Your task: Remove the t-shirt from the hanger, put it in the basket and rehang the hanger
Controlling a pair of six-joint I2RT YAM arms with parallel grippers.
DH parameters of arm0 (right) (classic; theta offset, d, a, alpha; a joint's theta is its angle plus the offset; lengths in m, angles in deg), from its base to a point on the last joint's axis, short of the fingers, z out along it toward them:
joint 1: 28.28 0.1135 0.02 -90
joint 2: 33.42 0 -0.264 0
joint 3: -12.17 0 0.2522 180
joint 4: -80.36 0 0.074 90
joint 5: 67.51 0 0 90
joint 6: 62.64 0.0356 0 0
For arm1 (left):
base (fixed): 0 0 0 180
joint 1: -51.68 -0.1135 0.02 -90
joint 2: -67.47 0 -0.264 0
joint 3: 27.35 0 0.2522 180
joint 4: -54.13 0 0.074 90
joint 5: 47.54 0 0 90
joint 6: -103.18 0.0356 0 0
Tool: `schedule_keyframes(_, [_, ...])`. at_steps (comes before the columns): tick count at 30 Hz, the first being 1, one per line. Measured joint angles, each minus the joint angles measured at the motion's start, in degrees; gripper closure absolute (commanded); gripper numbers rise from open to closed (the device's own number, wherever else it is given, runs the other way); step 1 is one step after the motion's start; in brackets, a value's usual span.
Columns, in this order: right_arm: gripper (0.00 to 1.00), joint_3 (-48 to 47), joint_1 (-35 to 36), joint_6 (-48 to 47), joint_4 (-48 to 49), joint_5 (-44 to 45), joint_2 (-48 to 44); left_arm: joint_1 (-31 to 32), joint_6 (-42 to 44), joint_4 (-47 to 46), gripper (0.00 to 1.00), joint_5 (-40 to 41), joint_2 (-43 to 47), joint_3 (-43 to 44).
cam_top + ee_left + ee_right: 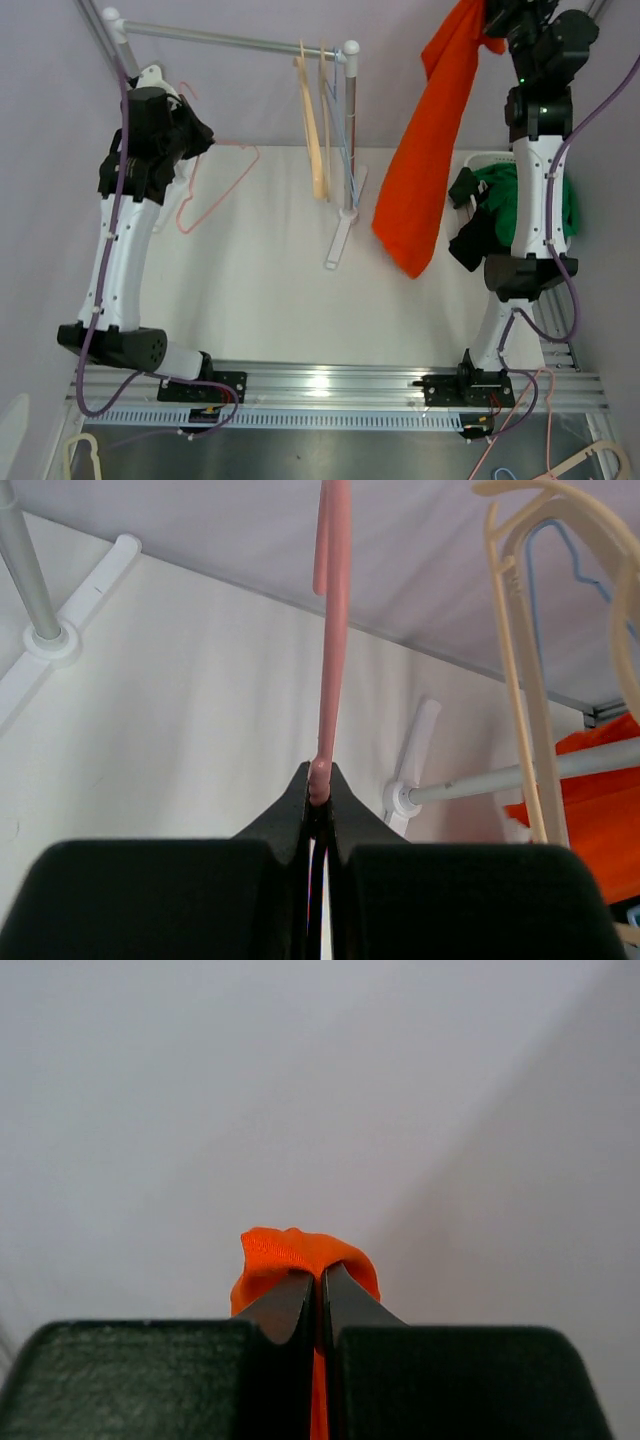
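The orange t-shirt (425, 150) hangs free from my right gripper (492, 22), which is raised high at the top right and shut on a fold of it (300, 1253). The shirt's lower end dangles near the table. My left gripper (190, 125) is shut on a bare pink hanger (215, 185), held at the left above the table. In the left wrist view the pink hanger (333, 630) rises straight from between the closed fingers. The shirt is off the hanger.
A clothes rail (230, 40) with a white foot (342, 235) stands at the back, holding cream and blue hangers (318, 125). A white basket with green clothing (500, 195) sits at the right. More hangers (580, 465) lie beyond the table's near edge.
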Motion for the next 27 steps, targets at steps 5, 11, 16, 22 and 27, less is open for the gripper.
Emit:
schedule_keyframes(5, [1.00,-2.6,-11.6,6.4,5.5,-1.2,4.2,-0.3,-0.7,-2.9,0.99,-0.4,-5.3,0.2])
schedule_keyframes(11, [1.00,-2.0,-27.6,18.3,7.2,-2.3,5.9,-0.3,-0.7,-4.9,0.99,-0.4,-8.0,5.7])
schedule_keyframes(16, [1.00,6.1,-34.5,24.4,8.4,-4.5,1.5,-0.3,-0.7,-8.1,0.99,-1.0,-8.9,9.9])
schedule_keyframes(22, [1.00,32.5,-30.7,20.8,0.6,-6.6,-13.4,-0.3,-0.5,-11.1,0.99,-2.7,-8.9,9.4])
schedule_keyframes(27, [1.00,54.8,-26.9,15.6,-5.6,-4.3,-22.0,-0.3,0.9,-14.6,0.99,-5.2,-7.7,5.6])
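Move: Some 21 cm to the right of the right hand, a few centimetres farther out and roughly 55 cm below, stands the basket; the rack's right post is about 20 cm to this hand's left, level with it and 35 cm lower. From the left hand, the rack rail's middle lies around 17 cm ahead, 4 cm right and 12 cm up, with the beige hangers some 24 cm right, 13 cm ahead and 6 cm lower. Swinging the still-pinched orange t-shirt high out to the right by nearly 30 cm, past the basket's centreline, the right hand then drops about 25 cm towards the basket while coming back left and tipping down some 40 degrees, fingers shut. The left hand carries the pink hanger forward with a small dip, then up towards the rail, tilting its fingers up. ##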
